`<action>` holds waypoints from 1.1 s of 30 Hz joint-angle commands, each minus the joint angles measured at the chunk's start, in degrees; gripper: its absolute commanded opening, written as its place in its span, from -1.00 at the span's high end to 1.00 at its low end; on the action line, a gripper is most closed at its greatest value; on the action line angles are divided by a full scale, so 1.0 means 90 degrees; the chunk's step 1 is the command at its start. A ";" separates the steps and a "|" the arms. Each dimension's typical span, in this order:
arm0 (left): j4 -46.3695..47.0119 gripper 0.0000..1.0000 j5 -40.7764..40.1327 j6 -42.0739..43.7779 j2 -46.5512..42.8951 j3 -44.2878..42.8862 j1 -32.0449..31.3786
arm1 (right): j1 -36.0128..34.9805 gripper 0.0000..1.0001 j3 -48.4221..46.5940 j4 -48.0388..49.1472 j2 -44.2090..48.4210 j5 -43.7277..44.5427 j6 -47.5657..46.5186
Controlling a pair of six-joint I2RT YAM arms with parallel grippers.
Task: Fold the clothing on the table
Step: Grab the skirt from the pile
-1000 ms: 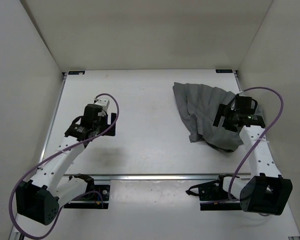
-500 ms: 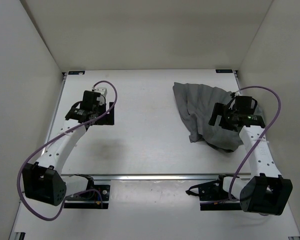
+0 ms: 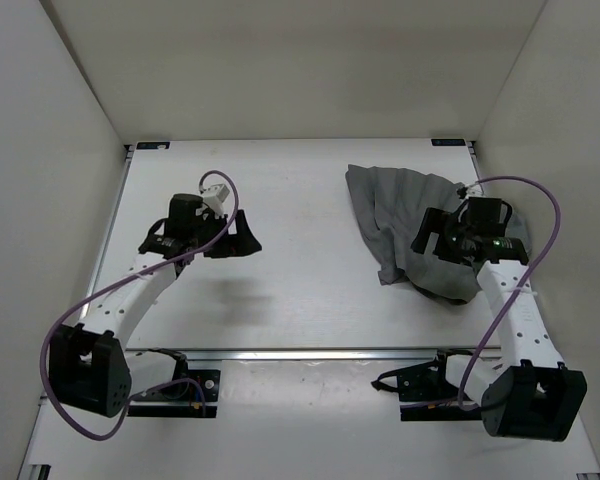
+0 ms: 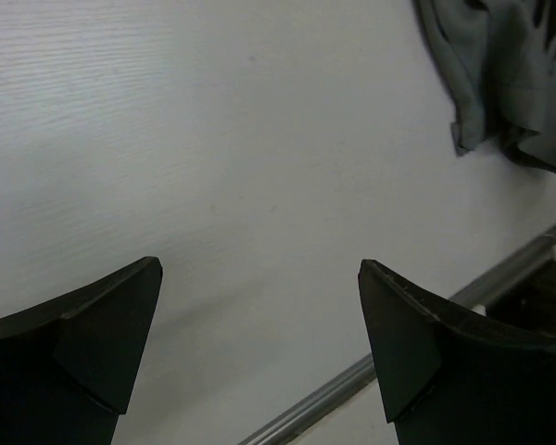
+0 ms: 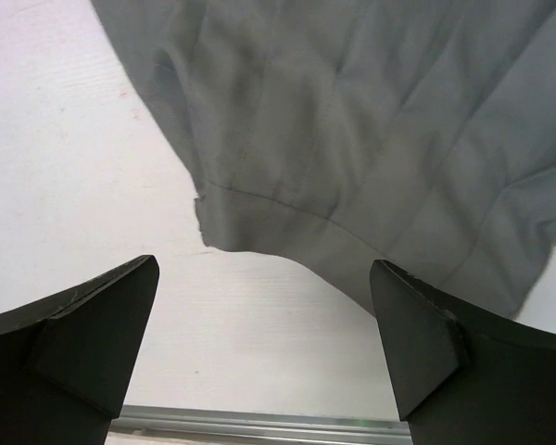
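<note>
The clothing (image 3: 398,215) is a crumpled mid-grey garment lying on the right back part of the white table (image 3: 290,180). My right gripper (image 3: 426,240) hovers over its near part, open, with nothing between the fingers. In the right wrist view the clothing (image 5: 352,130) fills the top, and its hem edge lies just beyond my open right gripper (image 5: 264,315). My left gripper (image 3: 242,241) is open over bare table left of centre, well apart from the garment. In the left wrist view the clothing (image 4: 505,65) shows at the top right, far from my left gripper (image 4: 259,311).
A silver rail (image 3: 310,353) runs along the table's near edge, with both arm bases in front of it. The same rail (image 5: 259,422) shows close below the right fingers and crosses the left wrist view as rail (image 4: 500,273). White walls enclose the table on three sides.
My left arm has swung right and its gripper has turned toward the table's middle. My right gripper has shifted slightly left over the clothing. Both stay open.
</note>
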State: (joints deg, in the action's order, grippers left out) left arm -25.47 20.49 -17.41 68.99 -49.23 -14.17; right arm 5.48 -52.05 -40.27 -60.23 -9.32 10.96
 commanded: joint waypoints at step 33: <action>0.2117 -0.98 0.1795 -0.1464 -0.0264 0.1212 -0.0154 | -0.1878 1.00 -0.0991 0.0852 -0.3161 0.2245 0.0022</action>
State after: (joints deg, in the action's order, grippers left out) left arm -8.14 34.92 -29.89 68.97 -39.55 -16.12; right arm -10.87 -56.12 -33.43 -87.09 7.11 11.11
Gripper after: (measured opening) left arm 0.987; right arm 0.059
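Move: The skirt's near-left fold lies roughly 4 cm ahead of the right hand, 4 cm to its left and 10 cm below. The skirt's middle is some 12 cm ahead and 3 cm to the right, and its near-left hem corner about 9 cm left and 1 cm back, both some 11 cm below. From the left hand, that fold is about 35 cm to the right, 2 cm ahead and 9 cm lower. The skirt's near-left fold gets pinched by the right hand, which first swings about 5 cm left, then sinks nearly 10 cm onto it while easing forward. Its fingers tip steeper by some 15 degrees and shut at the end, still creeping forward. The open left hand swings right above bare table, then drifts partly back, its left side rolling down. ##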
